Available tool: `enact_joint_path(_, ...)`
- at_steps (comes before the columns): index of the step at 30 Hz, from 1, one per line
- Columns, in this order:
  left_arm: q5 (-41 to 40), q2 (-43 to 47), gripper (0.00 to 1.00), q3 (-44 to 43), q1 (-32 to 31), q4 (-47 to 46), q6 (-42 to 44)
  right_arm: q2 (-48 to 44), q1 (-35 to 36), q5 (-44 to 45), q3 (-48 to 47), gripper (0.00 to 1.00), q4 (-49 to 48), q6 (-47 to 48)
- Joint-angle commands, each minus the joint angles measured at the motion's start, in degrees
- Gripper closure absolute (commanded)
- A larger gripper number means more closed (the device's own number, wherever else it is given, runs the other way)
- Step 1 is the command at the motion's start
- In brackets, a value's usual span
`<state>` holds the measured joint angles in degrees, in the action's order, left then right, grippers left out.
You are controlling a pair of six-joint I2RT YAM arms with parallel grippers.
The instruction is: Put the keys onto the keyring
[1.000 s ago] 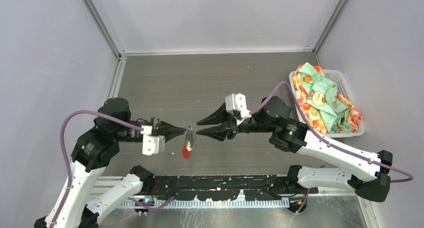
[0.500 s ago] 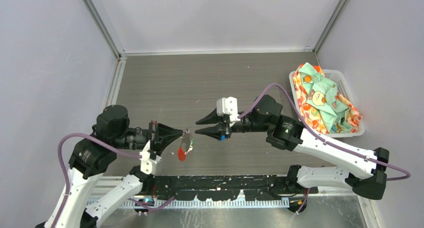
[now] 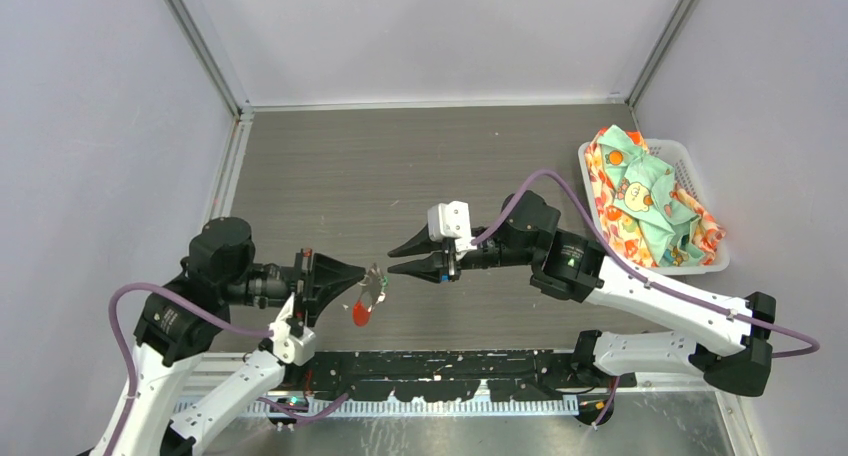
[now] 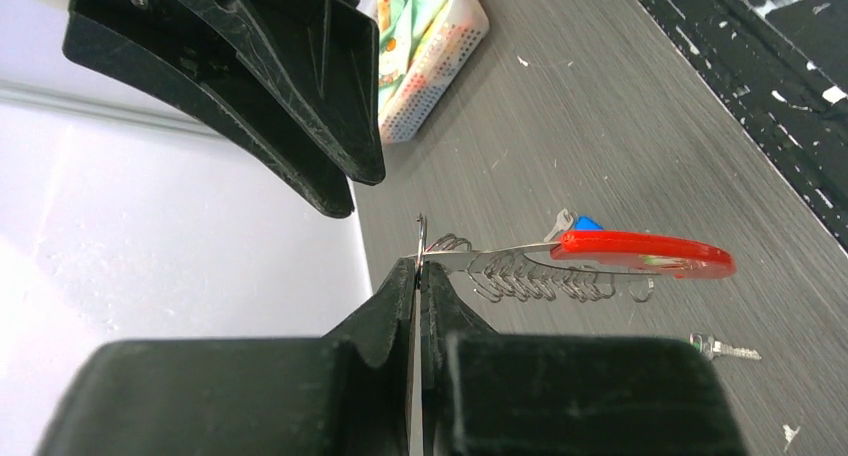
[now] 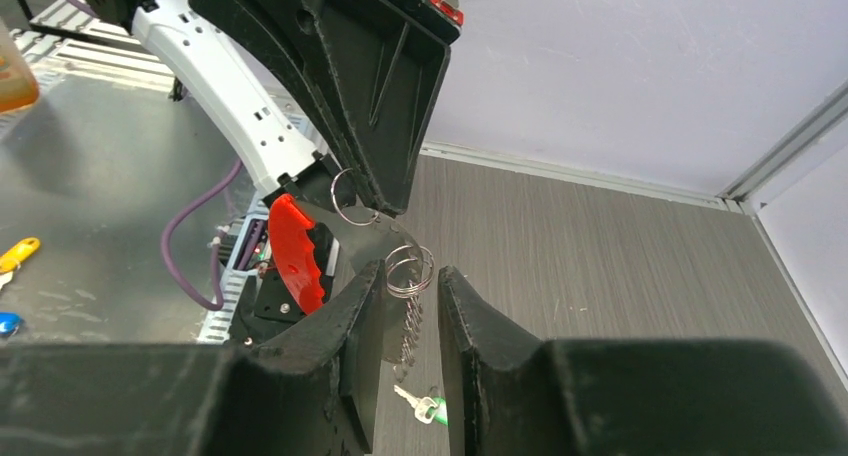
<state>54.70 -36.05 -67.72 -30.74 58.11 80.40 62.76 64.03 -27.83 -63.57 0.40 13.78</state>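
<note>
My left gripper is shut on a thin steel ring of the keyring, which it holds in the air. The silvery chain and red oval stretch away from its fingertips. A blue key head shows just behind the red oval; I cannot tell whether it hangs on the ring. My right gripper faces it, open, with a split ring of the keyring just beyond its fingertips and the chain dangling below. A green-headed key lies on the table underneath. The red oval hangs low in the top view.
A white basket stuffed with patterned cloth stands at the right edge of the grey table. Metal rails and pale walls enclose the back and sides. The black arm mount runs along the near edge.
Both grippers have shifted slightly toward the near edge with the keyring between them. The left wrist has turned a little. The right jaws have narrowed a little.
</note>
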Motion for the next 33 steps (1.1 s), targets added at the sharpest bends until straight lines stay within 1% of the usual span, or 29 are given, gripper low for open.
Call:
enact_joint_path(1,5.32,1.73,1.0,0.85,-0.16,-3.94,0.49,-0.99,0.65,-3.59,-2.71,0.7,-0.92,0.77)
enact_joint_path(4,6.34,1.42,1.0,0.37,-0.15,-9.22,-9.77,-1.11,0.74,-6.06,-3.56,0.71,-0.84,0.26)
enact_joint_path(9,6.8,0.17,1.0,-0.23,-0.14,-21.15,-30.91,-2.29,1.9,-5.19,-2.81,0.72,-4.58,-0.33)
enact_joint_path(13,6.4,0.07,1.0,0.67,-0.14,-26.54,-38.86,-3.6,3.03,-3.97,-1.72,0.72,-7.79,-0.42)
enact_joint_path(17,6.41,-0.78,1.0,0.17,-0.09,-28.02,-42.81,-4.39,4.61,-1.61,-1.26,0.72,-9.49,0.4)
enact_joint_path(23,6.56,-0.86,1.0,0.27,-0.12,-29.75,-46.04,-4.27,6.32,4.07,-0.41,0.71,-11.53,2.67)
enact_joint_path(28,6.78,-0.69,1.0,0.27,-0.12,-30.09,-46.57,-2.69,6.89,7.81,-0.37,0.7,-13.25,4.09)
enact_joint_path(33,6.92,-0.36,1.0,0.31,-0.15,-30.16,-46.89,-1.78,7.12,8.8,-0.35,0.69,-14.81,4.36)
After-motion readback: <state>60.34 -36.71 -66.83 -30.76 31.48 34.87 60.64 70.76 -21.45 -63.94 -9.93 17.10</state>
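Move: My left fingers already pinch the keyring, which sits at their tips, about 1 cm to their right. From my open right hand that ring lies about 4 cm to the left, 2 cm back and 2 cm lower. The red handle of the metal plate hanging from it is roughly 5 cm behind my left fingertips and 6 cm below them, or some 7 cm back, 5 cm left and 8 cm below my right hand. I lift both hands about 6 cm. My left keeps its pinch, carries the ring some 2 cm right towards my right fingers, rolls about 25 degrees with its back side coming up, and raises its tips to near level. My right swings back about 4 cm as it climbs, then forward nearly 2, tipping its fingers slightly up and staying partly open around the approaching ring; a touch can't be made out. ##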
